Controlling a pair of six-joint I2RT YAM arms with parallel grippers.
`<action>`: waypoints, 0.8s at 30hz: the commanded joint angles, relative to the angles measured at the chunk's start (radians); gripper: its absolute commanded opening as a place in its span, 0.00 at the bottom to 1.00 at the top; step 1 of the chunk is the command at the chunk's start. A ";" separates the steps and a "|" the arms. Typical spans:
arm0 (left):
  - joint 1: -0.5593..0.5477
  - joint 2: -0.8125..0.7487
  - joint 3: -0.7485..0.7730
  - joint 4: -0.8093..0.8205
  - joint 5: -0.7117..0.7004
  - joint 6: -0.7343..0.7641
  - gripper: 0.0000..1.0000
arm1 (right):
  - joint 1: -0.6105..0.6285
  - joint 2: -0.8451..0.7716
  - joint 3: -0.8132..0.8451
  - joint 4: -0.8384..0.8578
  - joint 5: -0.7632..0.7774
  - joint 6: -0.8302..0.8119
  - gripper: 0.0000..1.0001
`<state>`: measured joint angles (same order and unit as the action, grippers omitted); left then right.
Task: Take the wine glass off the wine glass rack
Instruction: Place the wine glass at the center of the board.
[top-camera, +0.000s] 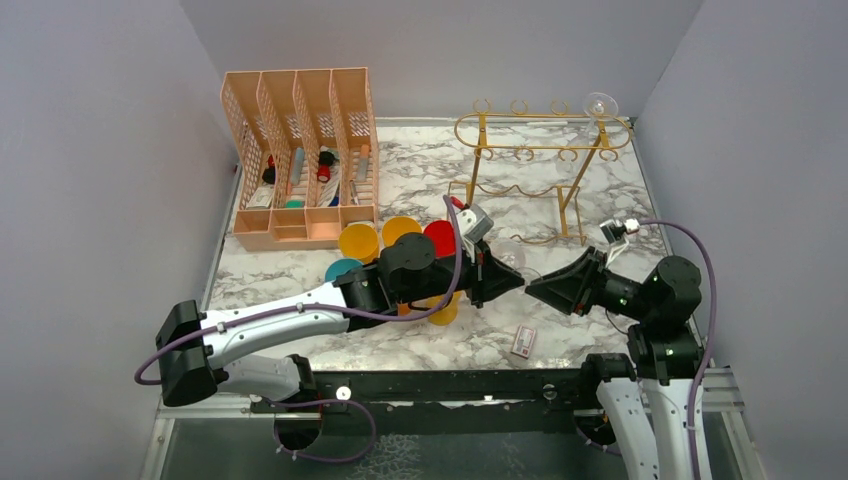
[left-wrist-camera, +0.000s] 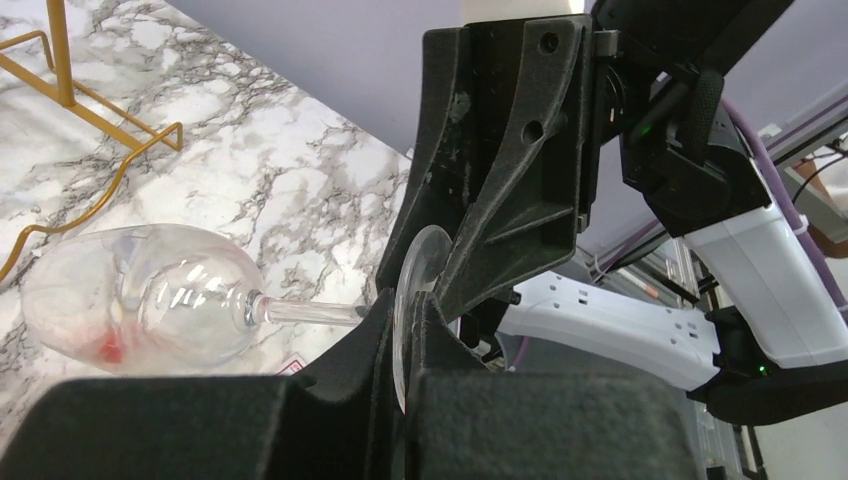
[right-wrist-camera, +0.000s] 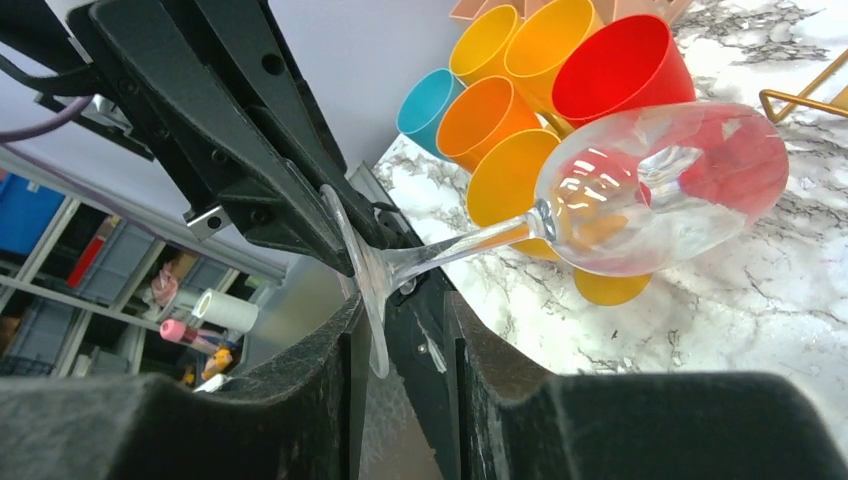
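A clear wine glass (left-wrist-camera: 150, 300) lies sideways in the air over the marble table (top-camera: 400, 345), its bowl (right-wrist-camera: 660, 190) towards the rack and its round foot (left-wrist-camera: 415, 270) between the two arms. My left gripper (left-wrist-camera: 408, 335) is shut on the rim of that foot. From the other side, my right gripper (right-wrist-camera: 400, 350) has its jaws apart around the same foot, with a gap beside it. The gold wine glass rack (top-camera: 545, 140) stands at the back right. Another wine glass (top-camera: 601, 104) hangs upside down from its right end.
A peach lattice file organiser (top-camera: 300, 160) with small items stands at the back left. Several coloured plastic cups (top-camera: 400, 240) sit under the left arm. A small card (top-camera: 523, 342) lies near the front edge. Grey walls close in both sides.
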<state>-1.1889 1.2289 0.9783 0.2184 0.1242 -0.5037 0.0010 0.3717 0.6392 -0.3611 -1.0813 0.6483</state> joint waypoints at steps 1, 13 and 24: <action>-0.008 0.002 0.068 0.072 0.073 0.080 0.00 | 0.002 0.039 0.019 -0.035 -0.086 -0.082 0.35; -0.008 0.065 0.108 0.093 0.153 0.134 0.00 | 0.002 0.043 -0.003 0.080 -0.211 -0.068 0.07; 0.021 0.041 0.177 -0.031 0.139 0.165 0.59 | 0.002 -0.030 -0.082 0.250 -0.195 -0.208 0.01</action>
<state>-1.1763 1.2919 1.0779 0.1772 0.2256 -0.3550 -0.0051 0.3923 0.5926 -0.2684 -1.2259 0.5232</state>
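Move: The left gripper already pinches the edge of the wine glass foot, whose centre is about 2 cm to its right; from the right gripper, open around the other edge, it is some 3 cm left. The bowl hangs about 6 cm ahead of the left fingertips and 9 cm lower. On the table, the front yellow cup stands roughly 15 cm left and 20 cm below, the red cup 8 cm farther out than that yellow cup, and the small box 4 cm back and 26 cm below. Bring the left gripper about 1.5 cm to the right, feeding the wine glass foot in between the right fingers, and roll it some 10 degrees. Close the right fingers on the foot while easing that hand about 1 cm back and down. Once they pinch it, spread the left fingers wide off the foot and start lifting them clear. ##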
